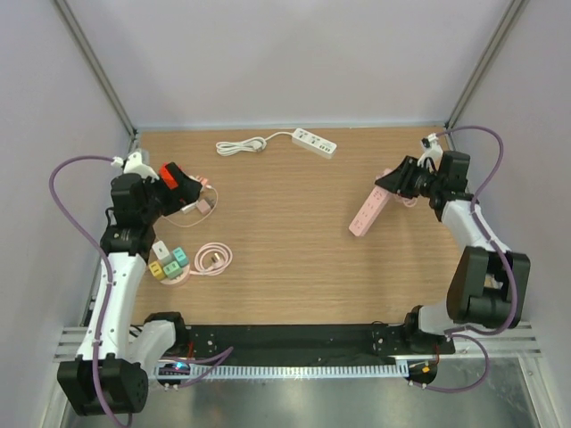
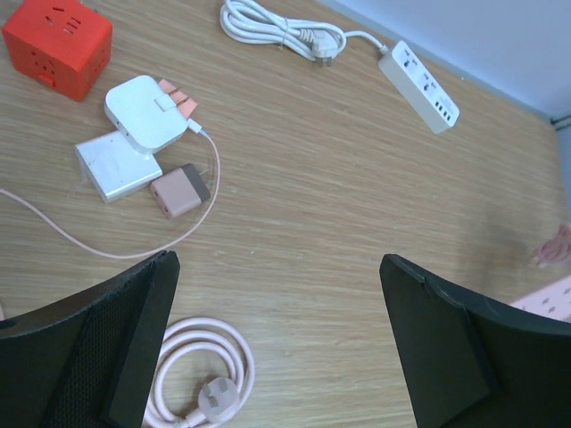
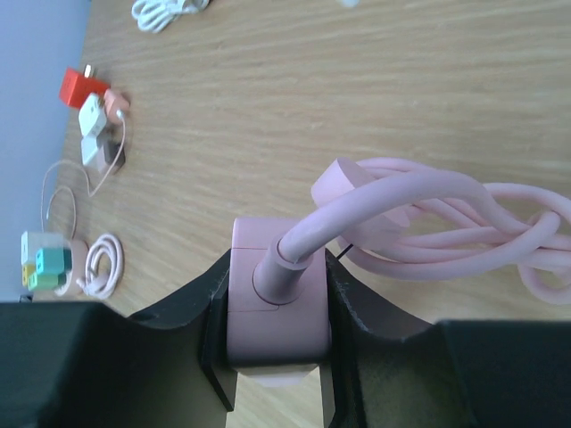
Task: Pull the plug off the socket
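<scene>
My right gripper [image 3: 272,334] is shut on the cord end of a pink power strip [image 3: 272,294]. The strip's thick pink cord [image 3: 401,209] lies bundled beside it. In the top view the strip [image 1: 368,209] slants from my right gripper [image 1: 395,181] towards the table's middle. My left gripper [image 2: 278,263] is open and empty above bare wood. At the left, a white square adapter [image 2: 141,107] has a pink-orange plug [image 2: 176,95] at its side and a thin cable. A white block [image 2: 116,165] and a brown adapter [image 2: 178,190] lie against it.
A red cube socket [image 2: 58,45] sits at the far left. A white power strip [image 1: 314,141] with a coiled cord lies at the back. A coiled pink cable [image 1: 214,259] and a cluster of coloured cube sockets [image 1: 168,263] lie near the left arm.
</scene>
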Robot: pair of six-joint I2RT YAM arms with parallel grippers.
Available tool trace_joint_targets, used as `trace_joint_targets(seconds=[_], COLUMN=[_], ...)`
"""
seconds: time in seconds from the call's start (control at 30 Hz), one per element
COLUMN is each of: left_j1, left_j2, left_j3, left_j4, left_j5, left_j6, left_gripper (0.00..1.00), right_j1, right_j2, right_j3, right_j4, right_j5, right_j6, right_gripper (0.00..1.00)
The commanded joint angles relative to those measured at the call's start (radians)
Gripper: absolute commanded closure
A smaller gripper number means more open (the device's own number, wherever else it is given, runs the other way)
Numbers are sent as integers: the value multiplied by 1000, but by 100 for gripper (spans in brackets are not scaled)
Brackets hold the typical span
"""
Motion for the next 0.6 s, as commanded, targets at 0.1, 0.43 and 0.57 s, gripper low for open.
trace_joint_targets(seconds=[0.1, 0.43, 0.57], left_j1=[4, 4, 5], left_j2=[-42, -76, -93], left_j3=[-23, -66, -73], left_j4=[-53, -35, -24], left_j5=[41, 80, 84], left_j6=[104, 115, 121], left_gripper=[0, 0, 0], right_j1=[11, 128, 145], right_j2=[284, 796, 957], right_j3=[312, 828, 984], right_j4=[224, 216, 233], right_j5=[76, 110, 107], right_j6=[194, 314, 441], right_gripper=[99, 99, 99])
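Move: The right hand holds the pink power strip by its cord end. The bare far part of the table, where it seems bound, lies about 23 cm ahead, 4 cm left and 15 cm below. The white power strip lies some 28 cm ahead, 16 cm left and 15 cm below; its coiled cord is level with it, about 20 cm farther left. From the left hand, that bare patch is roughly 28 cm ahead, 41 cm right and 22 cm below. Swiftly forward, some 23 cm, the right hand carries the hanging pink strip towards the far edge beside the white power strip, first edging right, then swinging left and sinking about 5 cm late on. Its fingers keep their pinch while its left side rolls up some 10 degrees. The empty left hand, open above the plugs, eases back and down a couple of centimetres. ##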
